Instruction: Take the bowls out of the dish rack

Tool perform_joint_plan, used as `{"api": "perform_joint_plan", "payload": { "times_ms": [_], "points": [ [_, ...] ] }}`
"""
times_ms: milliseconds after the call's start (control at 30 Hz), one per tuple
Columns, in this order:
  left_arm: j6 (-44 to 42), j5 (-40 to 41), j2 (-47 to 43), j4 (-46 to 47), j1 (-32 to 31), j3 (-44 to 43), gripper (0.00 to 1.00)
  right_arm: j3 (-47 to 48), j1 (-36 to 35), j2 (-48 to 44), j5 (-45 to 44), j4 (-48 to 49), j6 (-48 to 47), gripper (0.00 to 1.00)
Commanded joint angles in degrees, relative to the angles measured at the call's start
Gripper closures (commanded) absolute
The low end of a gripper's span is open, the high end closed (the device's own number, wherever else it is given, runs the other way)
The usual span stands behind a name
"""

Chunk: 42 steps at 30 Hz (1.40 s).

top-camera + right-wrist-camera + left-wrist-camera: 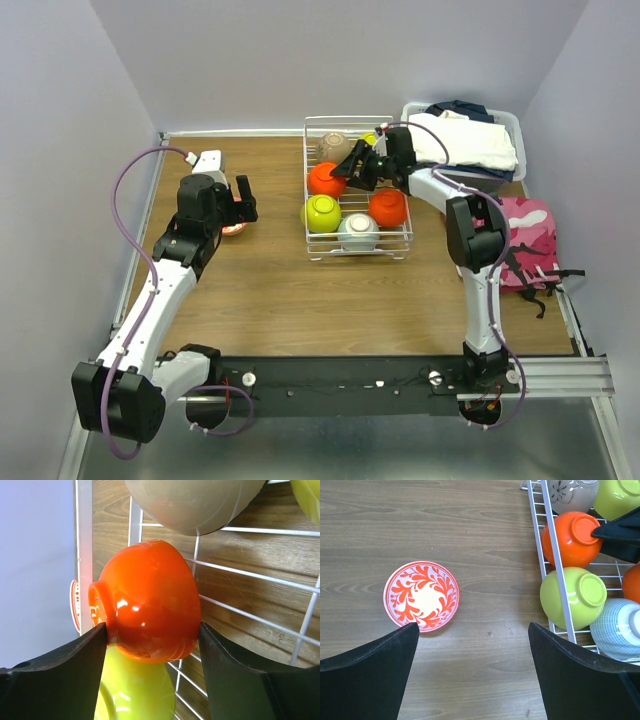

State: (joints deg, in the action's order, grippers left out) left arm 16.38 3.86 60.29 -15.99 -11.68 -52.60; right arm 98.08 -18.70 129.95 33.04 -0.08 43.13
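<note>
The white wire dish rack [357, 254] stands at the table's back middle and holds several bowls. My right gripper [152, 628] is inside it, one finger on the foot and the other on the rim side of an orange bowl [147, 595] lying on its side, also seen from above [323, 180]. In front of it rests a lime-green bowl [135, 692], and a taupe bowl [195, 505] lies beyond. A white-and-red patterned bowl [421, 596] sits upright on the wood left of the rack. My left gripper [473, 626] hovers open well above it, holding nothing.
The rack also holds a second orange bowl [388, 208], a pale blue bowl [358, 232] and another lime-green one [370, 138]. A grey bin of folded clothes [465, 140] stands behind the rack on the right. A pink camouflage cloth [525, 240] lies at the right edge.
</note>
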Motion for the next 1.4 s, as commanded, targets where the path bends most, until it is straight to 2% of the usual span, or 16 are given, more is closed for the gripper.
{"api": "perform_joint_plan", "payload": {
  "times_ms": [0,133,400,500,733,1033,1333,1367],
  "points": [
    [0.7,-1.7,0.3,0.6,0.5,0.2,0.01,-1.1,-0.5,-5.0,-1.9,-2.6,-3.0,0.57],
    [0.8,-2.1,0.5,0.5,0.7,0.3,0.01,-1.3,-0.5,-7.0,-5.9,-4.3,-5.7,0.63],
    [1.2,-2.5,0.7,0.6,1.0,0.2,0.01,-2.8,-0.5,-10.6,-11.7,-6.3,-11.8,0.65],
    [1.4,-2.8,1.0,0.6,1.2,0.2,0.01,-4.0,-0.5,-12.4,-13.5,-6.7,-13.7,0.70],
    [1.7,-3.4,1.3,0.4,1.4,0.1,0.01,-6.1,-0.7,-16.0,-17.4,-8.5,-18.5,0.71],
    [3.0,-5.4,2.3,0.3,1.9,-0.2,0.01,-9.5,-3.3,-23.0,-24.4,-10.7,-29.2,0.71],
    [5.3,-8.4,3.7,0.2,2.5,-0.5,0.01,-12.4,-9.0,-29.9,-32.7,-11.6,-42.6,0.69],
    [5.5,-9.0,3.8,-0.1,2.6,-0.5,0.01,-13.3,-10.9,-31.5,-35.3,-11.4,-47.0,0.68]
  ]
}}
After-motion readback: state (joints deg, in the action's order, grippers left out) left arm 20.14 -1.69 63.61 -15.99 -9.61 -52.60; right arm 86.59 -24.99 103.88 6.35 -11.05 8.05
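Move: Between the right fingers the orange bowl is already gripped, its middle about 1 cm ahead, 3 cm left and 1 cm below. The grey bowl sits roughly 9 cm ahead and 2 cm left of that hand, the left green bowl 7 cm back and 4 cm left, the second orange bowl 7 cm back and 11 cm right, all near its height. From the left hand, the gripped bowl is some 18 cm ahead, 19 cm right, 14 cm lower. Lifting the pinched orange bowl out of its row between the grey and green bowls, the right hand rises about 10 cm. It first climbs while shifting some 5 cm right over the rack, then climbs on and draws back, rolling the wrist some 45 degrees so the fingers swing round more forward, the grip kept. The open left hand eases down slightly. ##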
